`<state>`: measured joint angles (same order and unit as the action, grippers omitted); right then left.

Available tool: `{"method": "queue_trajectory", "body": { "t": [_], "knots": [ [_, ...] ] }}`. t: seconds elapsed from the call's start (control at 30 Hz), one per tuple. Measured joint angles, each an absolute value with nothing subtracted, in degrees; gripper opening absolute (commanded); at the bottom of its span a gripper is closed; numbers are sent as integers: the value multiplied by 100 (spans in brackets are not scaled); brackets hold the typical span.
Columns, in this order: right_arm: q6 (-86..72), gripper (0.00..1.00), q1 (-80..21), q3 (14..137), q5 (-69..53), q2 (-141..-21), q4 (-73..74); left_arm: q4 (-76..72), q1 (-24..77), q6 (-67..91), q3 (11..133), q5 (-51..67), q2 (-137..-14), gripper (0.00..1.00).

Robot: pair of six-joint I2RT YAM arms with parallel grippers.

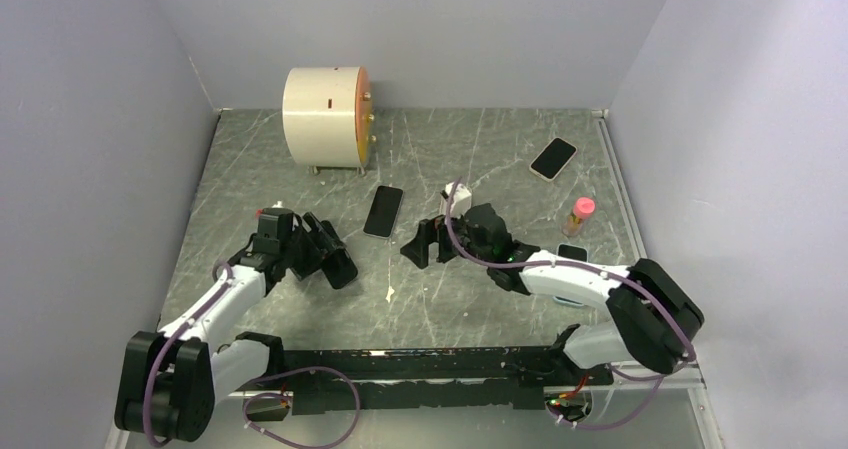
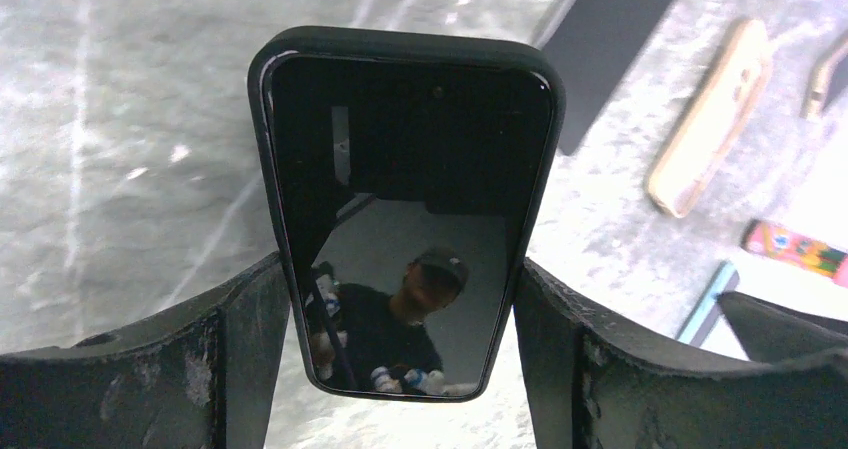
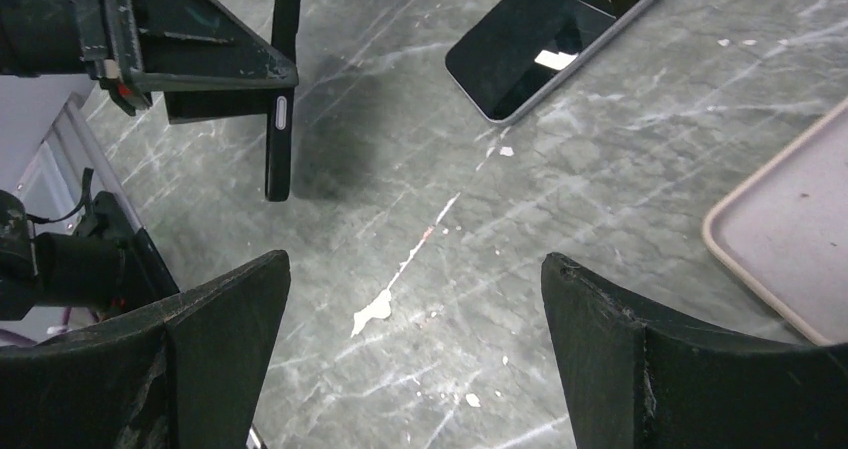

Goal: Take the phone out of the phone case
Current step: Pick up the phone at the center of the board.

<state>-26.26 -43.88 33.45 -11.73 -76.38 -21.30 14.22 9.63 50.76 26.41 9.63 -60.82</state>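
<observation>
A dark-screened phone (image 2: 410, 219) sits inside a black phone case (image 2: 400, 44). My left gripper (image 2: 400, 269) is shut on the cased phone's two long sides, and its fingers (image 2: 240, 339) press against the case. In the top view the left gripper (image 1: 335, 259) holds the cased phone (image 1: 342, 267) just above the table's left half. The right wrist view shows the case edge-on (image 3: 280, 139), lifted off the table with a shadow beneath. My right gripper (image 1: 425, 244) (image 3: 415, 269) hangs open a little to the right of it, with nothing between its fingers.
Between the two grippers and farther back, a bare black phone (image 1: 383, 211) (image 3: 545, 39) lies flat. A beige-edged phone (image 1: 553, 158) (image 2: 710, 119) lies at the back right. Near the right arm stands a pink-capped bottle (image 1: 579, 215), and a white drum (image 1: 325, 116) is at the back left.
</observation>
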Motion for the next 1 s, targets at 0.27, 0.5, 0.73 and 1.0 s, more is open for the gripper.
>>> {"method": "queue_trajectory", "body": {
  "t": [0.27,0.5,0.73,1.0],
  "knots": [
    [-2504,93,-5286,3752,-207,-8224,-2471,775,1203,5236,2493,1076,-5561,19],
    [-2469,84,-5699,4010,106,-8807,-3009,454,1452,5502,2255,1214,-5590,19],
    [-2467,67,-5808,4219,145,-9459,-3284,187,1756,5671,2255,1323,-5599,20],
    [-2530,30,-5819,4405,-51,-9791,-3531,-215,2069,5798,2250,1323,-5754,27]
  ]
}}
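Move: The cased phone is already up in the left fingers, its middle within a couple of centimetres of the left hand point. From the right hand it lies roughly 19 cm to the left, level fore and aft, about 7 cm lower; the right fingers are some 21 cm right of the left hand and 6 cm higher. From the right hand, the bare phone lies 17 cm ahead, 10 cm left; the empty case 17 cm ahead, 11 cm right; both 12 cm below. The cased phone, still pinched by its sides, is carried about 7 cm right and 4 cm up by the left hand, tilting nearly 20 degrees as its fingers tip upward. The right hand comes some 10 cm left to meet it, sinking about 3 cm late on, its wide-open fingers closing to under half open around the phone's near lower edge. ##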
